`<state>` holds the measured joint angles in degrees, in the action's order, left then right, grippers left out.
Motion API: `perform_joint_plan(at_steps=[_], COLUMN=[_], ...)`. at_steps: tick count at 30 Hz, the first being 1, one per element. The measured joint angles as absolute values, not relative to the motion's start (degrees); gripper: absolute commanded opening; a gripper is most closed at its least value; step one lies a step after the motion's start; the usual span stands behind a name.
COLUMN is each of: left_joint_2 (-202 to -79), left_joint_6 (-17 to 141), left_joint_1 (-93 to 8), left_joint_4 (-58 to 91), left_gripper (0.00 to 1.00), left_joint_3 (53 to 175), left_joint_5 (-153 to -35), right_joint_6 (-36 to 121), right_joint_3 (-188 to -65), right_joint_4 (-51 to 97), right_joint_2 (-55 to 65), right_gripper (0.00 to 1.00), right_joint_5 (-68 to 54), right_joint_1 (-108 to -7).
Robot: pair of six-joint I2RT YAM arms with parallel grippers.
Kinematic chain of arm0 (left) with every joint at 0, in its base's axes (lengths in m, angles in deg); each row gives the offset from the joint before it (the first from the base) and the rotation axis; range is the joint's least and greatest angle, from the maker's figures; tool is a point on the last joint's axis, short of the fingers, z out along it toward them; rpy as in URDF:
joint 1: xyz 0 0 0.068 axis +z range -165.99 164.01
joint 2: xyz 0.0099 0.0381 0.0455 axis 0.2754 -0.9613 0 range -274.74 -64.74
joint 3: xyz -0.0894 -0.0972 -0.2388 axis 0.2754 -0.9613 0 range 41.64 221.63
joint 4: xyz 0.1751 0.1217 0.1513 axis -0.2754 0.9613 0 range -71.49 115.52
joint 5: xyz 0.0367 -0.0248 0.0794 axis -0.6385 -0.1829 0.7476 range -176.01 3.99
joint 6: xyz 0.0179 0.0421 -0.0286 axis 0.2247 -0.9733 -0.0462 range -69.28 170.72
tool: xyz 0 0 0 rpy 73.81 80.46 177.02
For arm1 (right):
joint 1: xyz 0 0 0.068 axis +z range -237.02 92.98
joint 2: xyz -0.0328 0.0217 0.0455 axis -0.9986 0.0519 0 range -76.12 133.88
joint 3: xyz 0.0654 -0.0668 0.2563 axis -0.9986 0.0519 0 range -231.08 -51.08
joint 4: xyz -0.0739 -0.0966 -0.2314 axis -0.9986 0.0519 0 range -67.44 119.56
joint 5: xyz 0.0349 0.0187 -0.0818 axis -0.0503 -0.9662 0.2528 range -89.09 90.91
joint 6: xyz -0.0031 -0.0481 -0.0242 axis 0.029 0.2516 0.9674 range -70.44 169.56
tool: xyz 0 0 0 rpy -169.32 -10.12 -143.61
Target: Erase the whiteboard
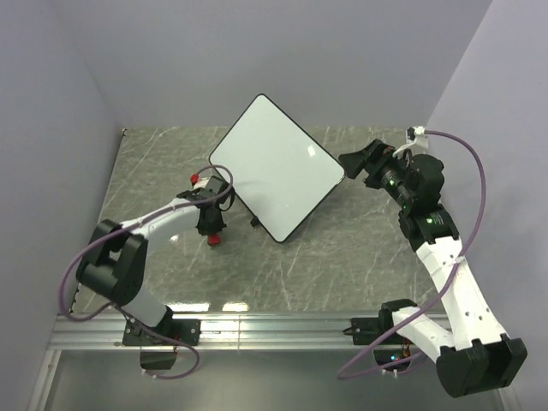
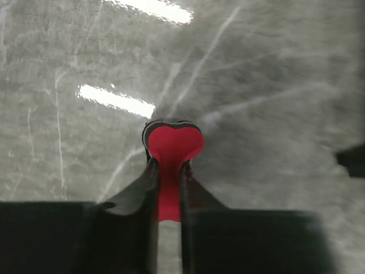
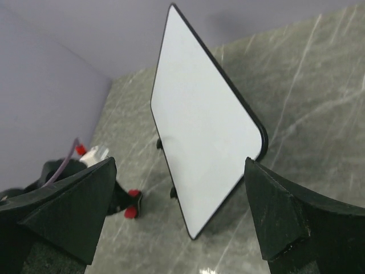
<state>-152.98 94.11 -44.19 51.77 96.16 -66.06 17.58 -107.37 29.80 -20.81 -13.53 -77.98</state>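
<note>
The whiteboard (image 1: 276,167) lies at an angle in the middle of the grey marble table, and its face looks plain white. My left gripper (image 1: 211,229) is just off the board's left lower edge, pointing down at the table. It is shut on the small red-and-black eraser (image 1: 213,241). In the left wrist view the eraser (image 2: 173,142) bulges out beyond the tips of the left gripper (image 2: 169,171), close above the table. My right gripper (image 1: 353,163) stands wide open beside the board's right corner, holding nothing. The whiteboard (image 3: 199,120) fills the gap in my right gripper (image 3: 179,165) from a distance.
Lilac walls close in the table at the back and both sides. An aluminium rail (image 1: 274,330) runs along the near edge between the arm bases. Small black feet (image 1: 254,223) stick out under the board's lower edge. Purple cables loop beside each arm.
</note>
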Motion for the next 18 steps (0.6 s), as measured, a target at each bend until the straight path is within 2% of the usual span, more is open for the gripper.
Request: perform_joint_plan(at_steps=[1, 2, 6, 8, 10, 12, 18], left_joint_2=[-154.86, -156.02, -159.56, -159.76, -159.74, -159.69, -157.44], left_joint_6=[93.37, 92.98, 91.51, 91.21, 91.38, 91.42, 91.12], left_joint_1=[-43.34, -42.86, -42.49, -42.49, -42.49, -42.55, -42.77], left_joint_4=[51.49, 51.49, 51.97, 52.58, 53.5, 54.61, 59.75], left_gripper=[0.27, 0.41, 0.57, 0.69, 0.71, 0.81, 0.78], left_joint_3=[96.4, 96.77, 100.68, 103.41, 106.47, 109.47, 118.69], left_joint_5=[-66.59, -66.76, -67.55, -67.9, -68.12, -68.16, -67.9], right_joint_6=[17.53, 17.51, 17.69, 17.66, 17.58, 17.44, 17.16], right_joint_3=[-107.24, -107.17, -106.93, -106.93, -106.93, -106.93, -106.82], right_joint_4=[31.7, 33.34, 38.96, 40.66, 41.93, 42.85, 45.3], right_joint_2=[-21.6, -22.43, -26.56, -28.07, -29.08, -29.75, -31.87], right_gripper=[1.0, 1.0, 1.0, 1.0, 1.0, 1.0, 1.0], right_joint_5=[-13.77, -13.85, -13.92, -14.01, -14.25, -14.71, -15.78], right_joint_1=[-77.98, -77.98, -77.9, -77.88, -77.9, -77.88, -77.77])
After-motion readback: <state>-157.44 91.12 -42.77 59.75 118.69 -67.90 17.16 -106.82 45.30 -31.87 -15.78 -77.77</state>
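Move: The left hand still pinches the eraser at its fingers, with the spot of table to set it down on some 3 cm below. From that hand the whiteboard's nearer clip is roughly 11 cm to the right and 3 cm ahead. The middle of the whiteboard is about 20 cm ahead, 18 cm to the right and slightly higher. From the right hand, empty and wide open, the eraser is some 35 cm left, 2 cm back and 30 cm below. The left fingers let go of the eraser, opening from nearly shut to about four-fifths while the hand sinks a last 1.5 cm to the table. The hand then lifts about 10 cm, going forward some 6 cm and slightly right towards the whiteboard, fingertips tipping outward. The right hand, still wide open, draws back about 6 cm from the whiteboard. ##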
